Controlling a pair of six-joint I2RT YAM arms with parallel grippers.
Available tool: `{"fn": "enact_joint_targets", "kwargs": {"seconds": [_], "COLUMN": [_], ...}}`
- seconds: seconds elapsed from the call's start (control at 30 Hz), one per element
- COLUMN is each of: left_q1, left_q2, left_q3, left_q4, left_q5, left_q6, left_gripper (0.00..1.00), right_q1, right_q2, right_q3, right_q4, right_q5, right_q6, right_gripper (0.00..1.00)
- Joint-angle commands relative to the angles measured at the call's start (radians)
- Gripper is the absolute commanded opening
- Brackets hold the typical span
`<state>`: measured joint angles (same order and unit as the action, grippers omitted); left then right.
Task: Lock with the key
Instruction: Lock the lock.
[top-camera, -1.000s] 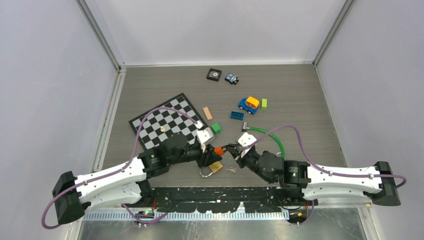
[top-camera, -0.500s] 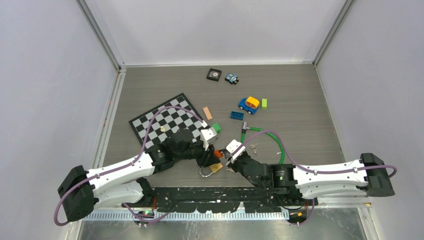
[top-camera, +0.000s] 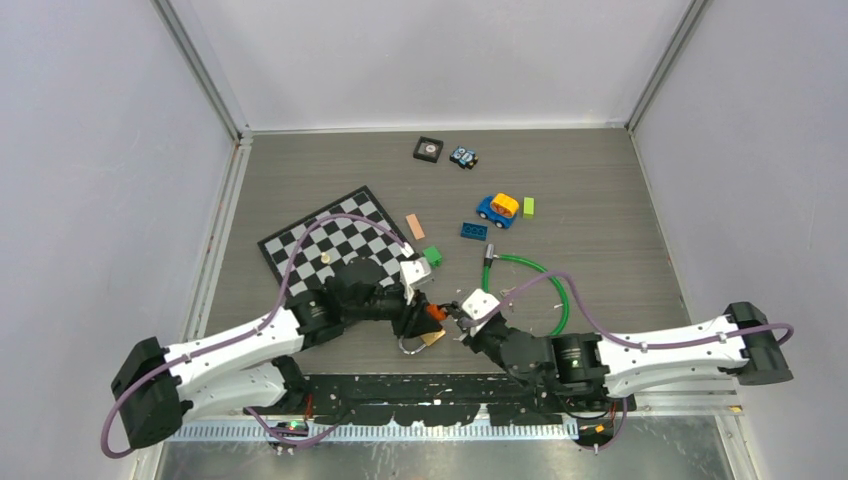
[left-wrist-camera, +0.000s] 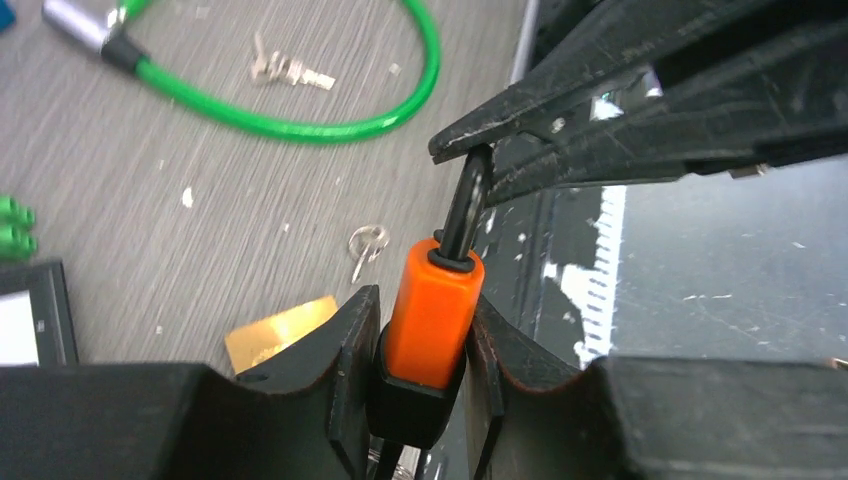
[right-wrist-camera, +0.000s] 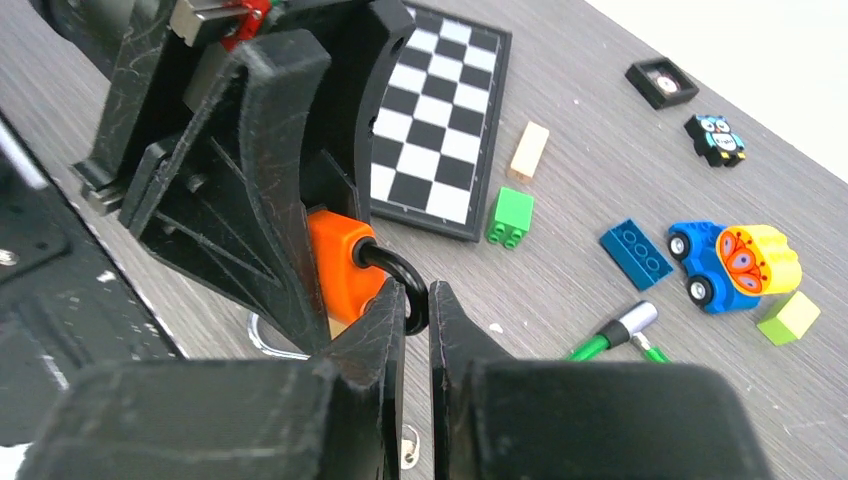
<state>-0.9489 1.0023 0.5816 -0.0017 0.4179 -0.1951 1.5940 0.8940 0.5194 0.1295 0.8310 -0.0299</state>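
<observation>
My left gripper (left-wrist-camera: 425, 300) is shut on the body of an orange lock (left-wrist-camera: 430, 310) with a black base, held well above the table near its front edge (top-camera: 436, 312). The lock's black shackle (right-wrist-camera: 405, 280) points toward my right gripper (right-wrist-camera: 418, 295), which is shut on the shackle's loop from the opposite side (top-camera: 458, 318). A small silver key (left-wrist-camera: 365, 245) on a ring lies on the table just below the two grippers (right-wrist-camera: 410, 445). In the top view the key is hidden by the right arm.
A brass padlock (top-camera: 430, 338) lies under the grippers. A green cable lock (top-camera: 545, 285) with keys (left-wrist-camera: 290, 70) lies to the right. Behind are a chessboard (top-camera: 335, 250), a green brick (top-camera: 432, 256), a blue brick (top-camera: 474, 231), a toy car (top-camera: 497, 209) and a tan block (top-camera: 414, 225).
The right arm has swung left and toward the near edge, keeping its gripper at the lock's shackle. The left gripper with the orange lock has shifted slightly nearer.
</observation>
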Motion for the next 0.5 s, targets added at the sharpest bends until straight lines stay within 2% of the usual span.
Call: {"fn": "enact_joint_targets", "kwargs": {"seconds": [0.0, 0.1, 0.13, 0.17, 0.23, 0.47], "left_q1": [0.012, 0.012, 0.012, 0.011, 0.012, 0.011], "left_q2": [-0.074, -0.113, -0.136, -0.155, -0.19, -0.291], "left_q3": [0.109, 0.099, 0.095, 0.09, 0.086, 0.083], "left_q4": [0.361, 0.324, 0.317, 0.312, 0.289, 0.194], "left_q5": [0.0, 0.012, 0.016, 0.017, 0.021, 0.059], "left_q6": [0.002, -0.001, -0.001, 0.002, 0.016, 0.064], "left_gripper": [0.15, 0.57, 0.81, 0.97, 1.0, 1.0], "right_q1": [0.081, 0.08, 0.08, 0.08, 0.08, 0.08], "right_q2": [-0.112, -0.203, -0.226, -0.245, -0.286, -0.401], "right_q3": [0.042, 0.055, 0.058, 0.061, 0.065, 0.056], "right_q4": [0.053, -0.01, -0.024, -0.044, -0.075, -0.123], "right_q5": [-0.188, -0.102, -0.081, -0.06, -0.024, 0.051], "right_q6": [0.043, 0.035, 0.035, 0.023, 0.006, -0.009], "right_gripper": [0.01, 0.01, 0.01, 0.01, 0.01, 0.01]}}
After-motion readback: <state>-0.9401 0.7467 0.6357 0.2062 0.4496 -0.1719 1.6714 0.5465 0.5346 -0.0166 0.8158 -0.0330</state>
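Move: The orange lock is still held by both hands: its middle is about 2 cm to the left hand's right, 1 cm ahead and 1 cm higher, while from the right hand, which pinches its black shackle, it is roughly 4 cm to the left, 1 cm ahead and 2 cm lower. The gold padlock lies on the table about 1 cm ahead of the left hand and 14 cm down. The loose silver key lies 18 cm or so below the right hand, about 1 cm to its right and 1 cm back. The left hand spreads its fingers wide as it climbs, letting go of the black end of the orange lock and rising away from it by about 15 cm while the wrist tips the fingers up some 30 degrees to roughly level. The right hand keeps its pinch on the shackle and carries the lock about 6 cm up, first drawing back a little and then drifting about 4 cm to its right, its fingertips tilting up slightly. ##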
